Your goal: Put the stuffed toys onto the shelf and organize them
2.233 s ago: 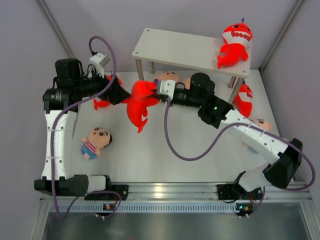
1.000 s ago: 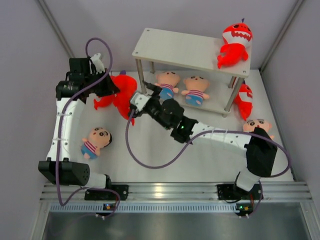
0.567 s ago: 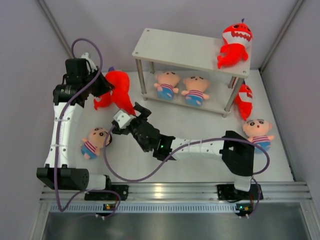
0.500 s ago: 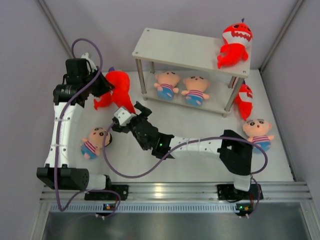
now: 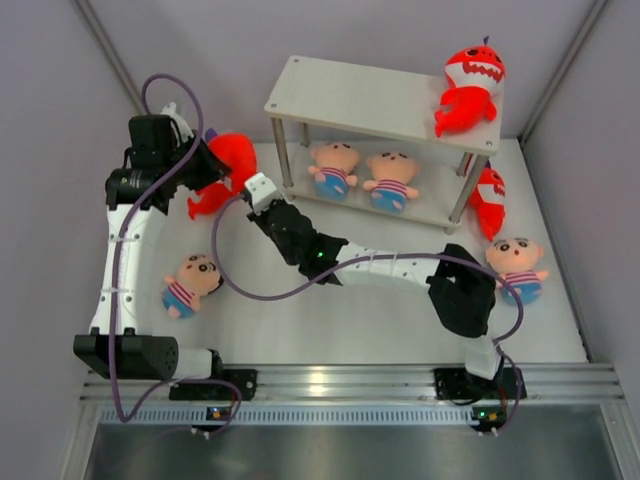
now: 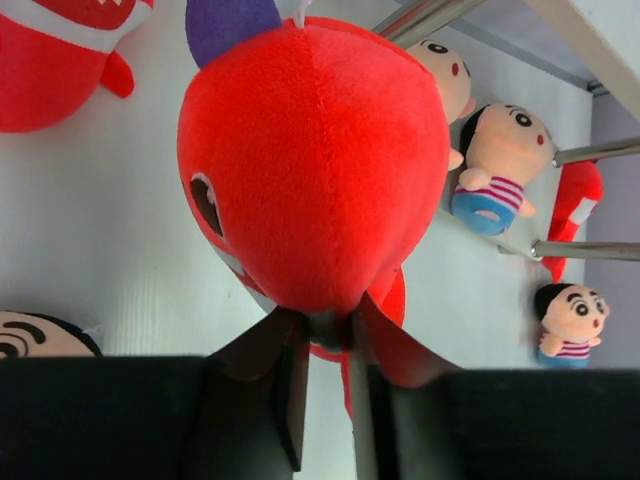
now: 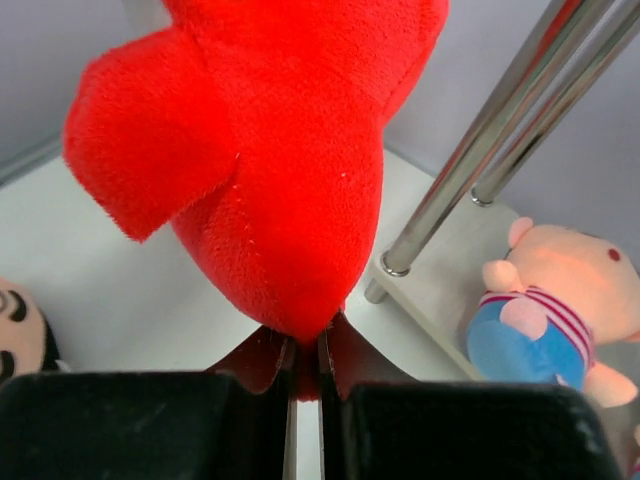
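Note:
One red shark plush (image 5: 234, 153) hangs left of the shelf (image 5: 380, 100), held at both ends. My left gripper (image 5: 212, 166) is shut on its head end (image 6: 310, 150); the jaws pinch red fabric at the left gripper (image 6: 325, 325). My right gripper (image 5: 247, 178) is shut on the tail (image 7: 270, 170), with fabric squeezed between the jaws of the right gripper (image 7: 305, 350). A second shark (image 5: 470, 85) lies on the top board. Two boy dolls (image 5: 335, 165) (image 5: 392, 182) sit on the lower tier.
Another shark (image 5: 203, 203) lies on the table under the left arm. A further shark (image 5: 488, 198) stands by the shelf's right legs. Loose boy dolls lie at the left (image 5: 192, 283) and at the right (image 5: 518, 265). The shelf's metal legs (image 7: 480, 150) are close beside the held tail.
My right gripper, open near the left boy doll half a second ago, swung back toward the shelf and shut on the shark's tail. The left gripper kept its hold.

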Controlling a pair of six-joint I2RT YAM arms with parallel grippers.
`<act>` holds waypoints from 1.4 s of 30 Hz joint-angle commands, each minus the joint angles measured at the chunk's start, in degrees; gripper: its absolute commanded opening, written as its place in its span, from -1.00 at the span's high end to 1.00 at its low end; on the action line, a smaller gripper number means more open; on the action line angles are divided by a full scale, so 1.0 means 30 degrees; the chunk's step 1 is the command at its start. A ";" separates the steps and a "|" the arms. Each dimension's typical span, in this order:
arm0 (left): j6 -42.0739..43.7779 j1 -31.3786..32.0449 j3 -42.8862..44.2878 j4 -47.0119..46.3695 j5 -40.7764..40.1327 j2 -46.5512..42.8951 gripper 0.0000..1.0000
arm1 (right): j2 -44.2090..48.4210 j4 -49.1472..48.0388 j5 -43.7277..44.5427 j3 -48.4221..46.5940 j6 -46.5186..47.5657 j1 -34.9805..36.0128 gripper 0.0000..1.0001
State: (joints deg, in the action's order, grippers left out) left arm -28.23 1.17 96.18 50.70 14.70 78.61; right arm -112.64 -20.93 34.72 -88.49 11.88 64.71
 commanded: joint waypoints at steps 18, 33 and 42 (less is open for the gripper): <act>0.7415 -0.0126 0.6200 0.1206 -0.6067 -0.1007 -0.96 | 0.8162 0.1232 -1.2159 0.1081 -1.5172 -0.5598 1.00; 0.8296 -0.0126 0.4297 0.1294 -0.5223 -0.1564 -0.96 | 0.9742 0.0793 -1.0053 0.0138 -2.1772 -1.0814 1.00; 0.8500 -0.0126 0.4092 0.1294 -0.5280 -0.1651 -0.96 | 0.8634 0.1027 -1.1130 0.0553 -2.3675 -1.3010 1.00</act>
State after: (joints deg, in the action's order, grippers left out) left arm -3.99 0.95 108.81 54.94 -1.17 74.52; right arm -85.01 -16.51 4.25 -85.78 -54.89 28.64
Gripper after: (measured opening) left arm 0.982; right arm 0.040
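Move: The red shark hangs between both hands, the left pinching it by the head and the right by the tail end. Its free place, the middle of the shelf top, lies about 12 cm ahead, 23 right and 10 above the right hand; the other top-shelf shark sits 14 cm further right of it. The striped dolls below lie 14 and 25 cm right, 11 ahead and 16 below. From the left hand that place is 10 ahead, 28 right, about level. The red shark is handed over as the left fingers spread wide and release its head, that hand then backing off up and left by about 10 cm. The right hand keeps its pinch on the tail end, first lifting, then swinging right and a little forward, some 23 cm up and 23 right, to over the shelf top, rolling about 70 degrees so its left side rises. ##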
